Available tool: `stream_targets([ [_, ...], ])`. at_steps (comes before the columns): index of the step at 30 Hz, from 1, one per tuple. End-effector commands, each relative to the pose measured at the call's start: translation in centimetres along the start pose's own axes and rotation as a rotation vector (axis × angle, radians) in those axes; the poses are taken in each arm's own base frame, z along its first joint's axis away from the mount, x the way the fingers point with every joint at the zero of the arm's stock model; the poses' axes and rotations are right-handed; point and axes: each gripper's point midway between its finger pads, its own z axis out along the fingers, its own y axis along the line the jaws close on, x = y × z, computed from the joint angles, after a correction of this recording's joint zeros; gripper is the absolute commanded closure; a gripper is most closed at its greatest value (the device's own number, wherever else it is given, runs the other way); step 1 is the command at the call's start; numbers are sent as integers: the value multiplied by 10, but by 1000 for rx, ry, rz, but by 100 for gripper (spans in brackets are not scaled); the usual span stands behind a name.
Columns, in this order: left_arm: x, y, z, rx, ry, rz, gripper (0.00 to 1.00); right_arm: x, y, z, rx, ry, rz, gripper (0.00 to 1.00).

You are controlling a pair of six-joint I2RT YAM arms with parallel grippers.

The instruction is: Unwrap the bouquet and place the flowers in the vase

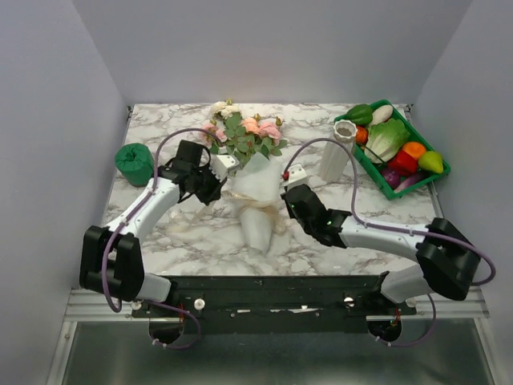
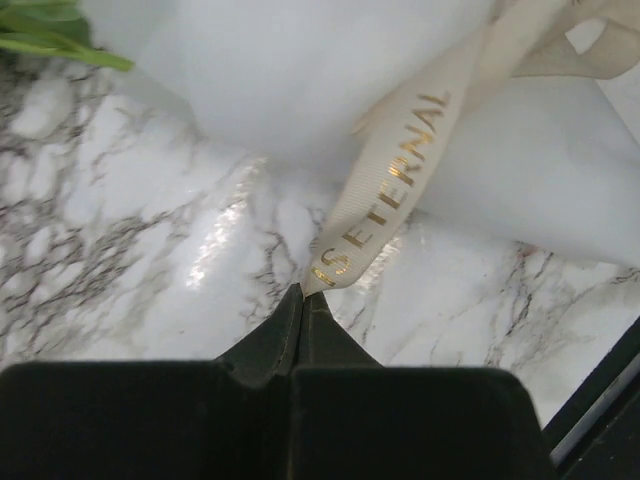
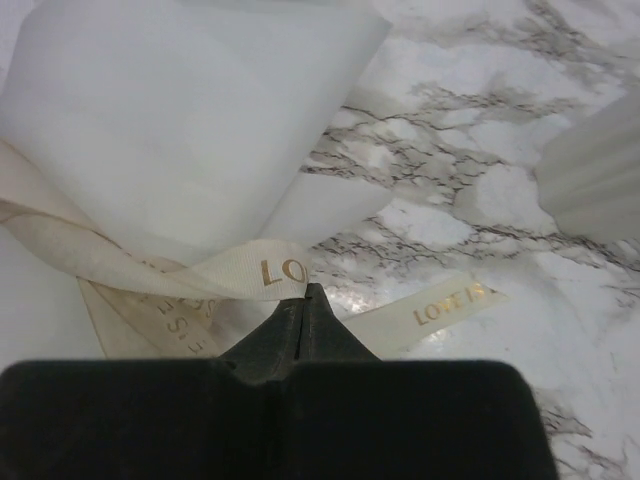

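The bouquet lies in the middle of the marble table, its flowers [image 1: 240,132] pointing away and its white paper cone [image 1: 252,200] toward the arms. A cream ribbon [image 1: 260,207] with gold lettering is tied round the cone. My left gripper [image 1: 215,188] is at the cone's left side, shut on one ribbon tail [image 2: 390,190] partway along. On the cone's right side, my right gripper [image 1: 288,204] is shut, with its tips [image 3: 305,292] pinching a ribbon loop [image 3: 240,270]. Another tail [image 3: 440,305] lies flat beside it. The white ribbed vase [image 1: 338,151] stands upright at the right rear.
A green tray [image 1: 401,188] of plastic vegetables sits at the far right, just behind the vase. A green roll [image 1: 134,164] rests at the left edge. The vase's side [image 3: 595,175] shows at the right of the right wrist view.
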Motion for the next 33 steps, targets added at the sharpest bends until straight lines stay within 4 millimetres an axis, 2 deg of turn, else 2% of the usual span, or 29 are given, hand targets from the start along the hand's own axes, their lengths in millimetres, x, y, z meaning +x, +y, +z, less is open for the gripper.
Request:
stream_targets([
  [1, -14, 42, -52, -158, -84, -122, 100, -11, -44, -32, 177, -50, 99, 99],
  [4, -5, 56, -79, -218, -107, -168, 100, -9, -67, -43, 276, -62, 125, 99],
  [5, 3, 66, -92, -258, -116, -195, 100, -6, -81, -49, 327, -54, 130, 99],
  [6, 9, 64, -96, -258, -102, -184, 100, -5, -88, -52, 355, -50, 144, 99],
  [7, 19, 73, -105, -289, -100, -212, 100, 2, -97, -57, 390, -25, 171, 99],
  [8, 28, 78, -116, -317, -105, -233, 100, 1, -114, -62, 443, -30, 218, 99],
  [10, 42, 80, -127, -332, -94, -246, 100, 10, -133, -70, 496, -5, 293, 99],
  [11, 45, 80, -134, -344, -100, -249, 100, 13, -150, -73, 540, 0, 338, 99],
  [12, 57, 84, -143, -373, -91, -284, 100, 10, -160, -80, 559, -20, 377, 99],
  [14, 66, 90, -155, -415, -81, -294, 100, 15, -185, -91, 634, -19, 423, 99],
  [17, 86, 102, -176, -511, -51, -352, 100, 13, -210, -107, 719, -36, 444, 99],
  [18, 92, 107, -182, -548, -33, -364, 100, 13, -213, -109, 730, -30, 438, 96],
  [19, 99, 111, -188, -579, -22, -379, 99, 15, -215, -111, 741, -9, 424, 82],
  [20, 100, 112, -192, -599, -17, -377, 89, 16, -217, -112, 751, 2, 423, 42],
  [21, 102, 115, -194, -622, -16, -377, 76, 11, -218, -114, 760, 1, 435, 26],
  [22, 103, 116, -198, -643, -8, -384, 37, 19, -218, -117, 776, 34, 443, 14],
  [23, 99, 113, -201, -646, -18, -379, 20, 19, -218, -119, 787, 42, 450, 1],
  [24, 93, 110, -205, -637, -35, -384, 8, 13, -219, -122, 788, 36, 466, 0],
  [25, 81, 104, -204, -597, -77, -373, 1, 15, -218, -123, 789, 53, 469, 0],
  [28, 45, 82, -205, -466, -154, -341, 1, 3, -215, -125, 748, 38, 490, 0],
  [29, 26, 71, -195, -378, -188, -309, 1, -1, -213, -127, 721, 27, 504, 0],
  [30, 9, 65, -195, -347, -206, -276, 1, -4, -212, -128, 709, 21, 508, 0],
  [32, -13, 53, -183, -277, -231, -261, 1, -14, -208, -129, 666, 12, 516, 0],
  [33, -31, 36, -168, -210, -236, -200, 1, -18, -207, -132, 650, 2, 531, 0],
])
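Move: Each hand holds one end of the ribbon. The bow on the bouquet's wrap is about 17 cm right of the left hand, 8 cm left of the right hand, level in reach with both and some 4 cm lower. The green pot stands about 25 cm left and 13 cm ahead of the left hand, 3 cm lower; the vase stands 16 cm right and 13 cm ahead of the right hand, its middle 3 cm higher. Both hands, still pinching the ribbon ends, pull apart away from the bow, each going about 22 cm outward while rising some 7 cm, the left turning counter-clockwise and the right clockwise by 40 to 50 degrees. At the end of the pull both sets of fingers open wide and let go of the ribbon; the right then stays out near the basket, while the left lifts another 5 cm and comes back about 5 cm to the right. ##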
